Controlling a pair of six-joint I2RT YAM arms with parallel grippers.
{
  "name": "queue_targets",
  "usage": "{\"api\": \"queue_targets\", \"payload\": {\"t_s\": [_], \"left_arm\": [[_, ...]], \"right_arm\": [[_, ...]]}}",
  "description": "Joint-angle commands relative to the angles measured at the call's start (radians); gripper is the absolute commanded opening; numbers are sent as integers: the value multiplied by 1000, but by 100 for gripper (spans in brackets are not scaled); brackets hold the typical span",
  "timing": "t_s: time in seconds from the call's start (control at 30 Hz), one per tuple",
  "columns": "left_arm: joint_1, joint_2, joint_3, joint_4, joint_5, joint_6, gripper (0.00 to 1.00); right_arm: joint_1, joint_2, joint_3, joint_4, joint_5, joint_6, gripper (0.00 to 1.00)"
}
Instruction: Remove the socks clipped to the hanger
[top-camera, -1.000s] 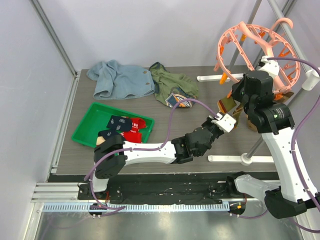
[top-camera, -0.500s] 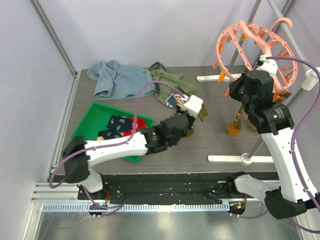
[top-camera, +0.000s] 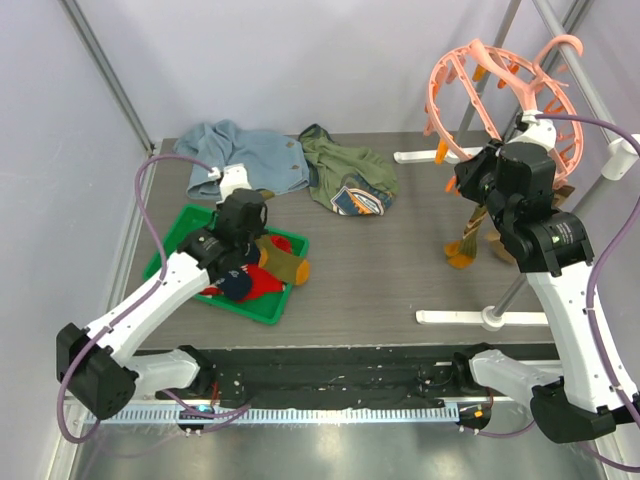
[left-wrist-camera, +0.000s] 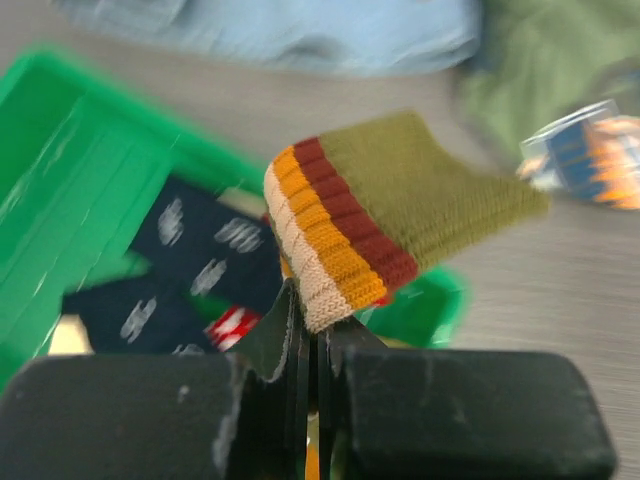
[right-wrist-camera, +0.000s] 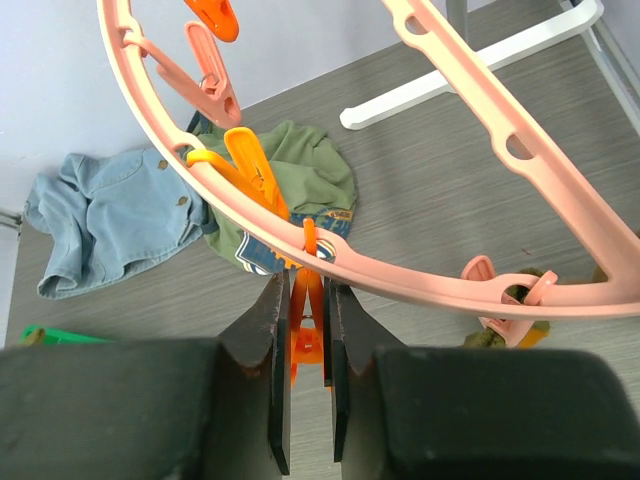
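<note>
The salmon-pink hanger (top-camera: 500, 85) hangs at the back right. My right gripper (top-camera: 474, 190) is up against its lower ring (right-wrist-camera: 420, 288). The right gripper (right-wrist-camera: 305, 285) is shut on an orange clip (right-wrist-camera: 308, 345), one jaw on each side of it. An olive sock with an orange toe (top-camera: 468, 248) still dangles from a clip below the ring, and a bit of it shows under a pink clip (right-wrist-camera: 490, 338). My left gripper (top-camera: 250, 238) hovers over the green tray (top-camera: 178, 235). It (left-wrist-camera: 310, 310) is shut on the cuff of an olive sock with orange and red stripes (left-wrist-camera: 400, 200). Navy socks (left-wrist-camera: 200, 240) and a red sock (top-camera: 262, 285) lie in the tray.
A light-blue garment (top-camera: 240, 160) and an olive-green garment (top-camera: 350, 170) lie at the back of the table. The rack's white foot (top-camera: 480, 317) and grey pole (top-camera: 515, 285) stand at the right, under the hanger.
The left arm has swung from the middle of the table to the left, carrying the olive sock over the tray. The right gripper stays at the hanger, its jaws slightly wider.
</note>
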Motion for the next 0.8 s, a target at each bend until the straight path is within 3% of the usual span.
{"api": "queue_targets", "payload": {"t_s": [0.0, 0.1, 0.23, 0.27, 0.33, 0.4, 0.43, 0.5, 0.63, 0.77], "left_arm": [[104, -12, -103, -108, 34, -200, 0], [158, -5, -160, -141, -35, -308, 0], [206, -16, -217, -108, -65, -338, 3], [212, -15, -214, -99, -68, -333, 10], [217, -7, -186, -100, -87, -312, 48], [217, 17, -149, -155, -115, -310, 76], [215, 28, -99, -184, -136, -307, 81], [215, 63, -47, -258, -173, -289, 89], [201, 70, 61, -313, -177, -253, 91], [94, -2, 43, -115, -103, -119, 90]], "right_arm": [[0, -8, -4, 68, -59, -26, 1], [3, -5, -15, 77, -76, -28, 1], [1, -2, -24, 85, -88, -40, 1], [0, 0, -24, 85, -90, -41, 1], [0, 2, -24, 85, -94, -41, 1], [0, 0, -25, 87, -96, -43, 1], [0, -3, -27, 88, -99, -38, 1], [0, -3, -33, 90, -103, -35, 1], [1, -1, -41, 94, -107, -35, 1], [0, 3, -44, 99, -116, -29, 1]]}}
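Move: Below the left hand, which still pinches the striped cuff of the olive sock, the green tray is centred about 7 cm to its left, 6 cm back and 21 cm down. At that depth, the navy socks lie 6 cm left and 4 cm back, the red sock 3 cm right and 5 cm back, and the denim jacket some 18 cm ahead, 3 cm left. From the right hand the tray is roughly 52 cm left, 4 cm back and 37 cm lower. Swinging left and sinking about 10 cm each way over the tray, the left hand draws back slightly, turns some 25 degrees counter-clockwise and tips down. Its fingers then open wide and let go of the olive sock's cuff, and the hand climbs about 7 cm, easing forward. The right hand stays put, keeping its grip on the orange clip at the hanger's rim. ##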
